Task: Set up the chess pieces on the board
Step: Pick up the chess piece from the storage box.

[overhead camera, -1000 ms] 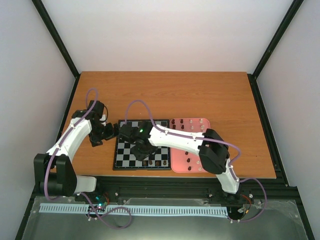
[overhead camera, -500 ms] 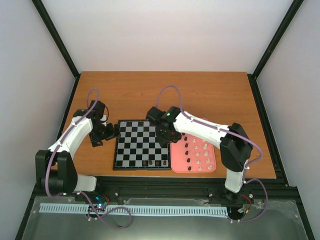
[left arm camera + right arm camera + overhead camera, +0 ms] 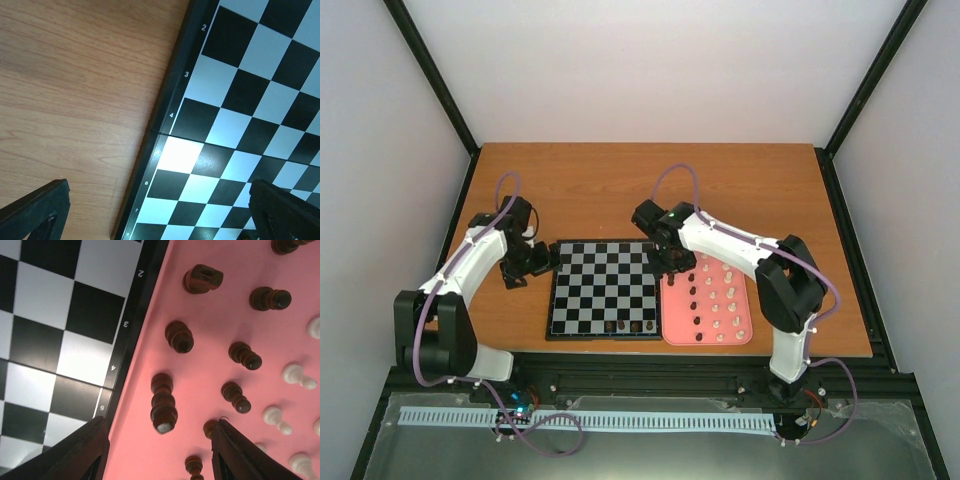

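Observation:
The board (image 3: 590, 285) lies between my arms, with a few dark chess pieces (image 3: 630, 326) on its near row. The pink tray (image 3: 745, 337) beside its right edge holds dark pieces (image 3: 694, 300) and cream-white ones (image 3: 725, 300). My right gripper (image 3: 672, 262) hangs open over the tray's far left part. In the right wrist view the gripper (image 3: 162, 452) frames a tall dark piece (image 3: 163, 405) standing on the tray (image 3: 210, 300), untouched. My left gripper (image 3: 548, 260) is open over the board's left edge (image 3: 165, 115), with nothing between its fingers (image 3: 35, 210).
Bare wooden table (image 3: 650, 185) stretches behind the board and to both sides. In the right wrist view the board's black border (image 3: 132, 325) runs along the tray's left side. Several dark pieces (image 3: 202, 279) and white pawns (image 3: 295, 375) stand close together on the tray.
My right arm swung from over the board's near middle to the tray's far left, and its jaws opened wider. The left arm barely moved.

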Available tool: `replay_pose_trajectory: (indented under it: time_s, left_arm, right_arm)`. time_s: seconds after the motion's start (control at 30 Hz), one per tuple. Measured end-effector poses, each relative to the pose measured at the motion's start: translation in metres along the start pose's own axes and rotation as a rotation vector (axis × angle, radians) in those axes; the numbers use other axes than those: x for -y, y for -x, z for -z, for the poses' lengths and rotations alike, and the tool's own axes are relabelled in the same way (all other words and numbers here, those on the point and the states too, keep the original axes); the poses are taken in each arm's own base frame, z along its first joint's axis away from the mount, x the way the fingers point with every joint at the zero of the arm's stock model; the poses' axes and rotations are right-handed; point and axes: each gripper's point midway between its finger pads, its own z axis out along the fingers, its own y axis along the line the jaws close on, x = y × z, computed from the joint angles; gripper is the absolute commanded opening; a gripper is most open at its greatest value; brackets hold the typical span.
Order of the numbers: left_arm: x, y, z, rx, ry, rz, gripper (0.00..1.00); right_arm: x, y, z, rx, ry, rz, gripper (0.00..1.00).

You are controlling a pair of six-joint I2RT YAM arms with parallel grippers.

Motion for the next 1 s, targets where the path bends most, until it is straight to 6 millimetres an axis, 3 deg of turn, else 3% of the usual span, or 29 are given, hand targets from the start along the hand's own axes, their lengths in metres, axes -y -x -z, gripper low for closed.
replay_pose_trajectory:
  time_s: [0.5,0.77,1.0]
  left_arm:
    - [0.001,0.004,-0.005,-0.013,0.007,0.003,1.0]
    - [0.002,0.007,-0.004,-0.007,0.008,0.002,1.0]
    - [0.002,0.007,-0.006,-0.012,0.011,0.002,1.0]
  right_arm:
    - [0.004,0.001,-0.026,-0.044,0.024,0.026,0.46]
    - [0.004,-0.002,-0.037,-0.068,0.023,0.034,0.35]
    - [0.003,-0.003,-0.04,-0.076,0.023,0.034,0.18]
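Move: The ringed dark chess piece, last of the tray's board-side column, lies about 5 cm straight below the open right hand. Another dark piece stands 3 cm ahead of it, one dark pawn some 4 cm to its right and 1 cm farther out, another about 3 cm right and 2 cm back; the board's edge frame runs 2 cm to its left. From the left hand that piece is roughly 25 cm right, 2 cm ahead and 6 cm down. The right fingers close around the upper part of the ringed dark piece and come to pinch it from left and right, narrowing from just over half open to about a quarter. To get there the hand sinks about 4 cm, nearly straight down, tipping some 5 degrees; the descent eases out while the fingers shut fastest. ##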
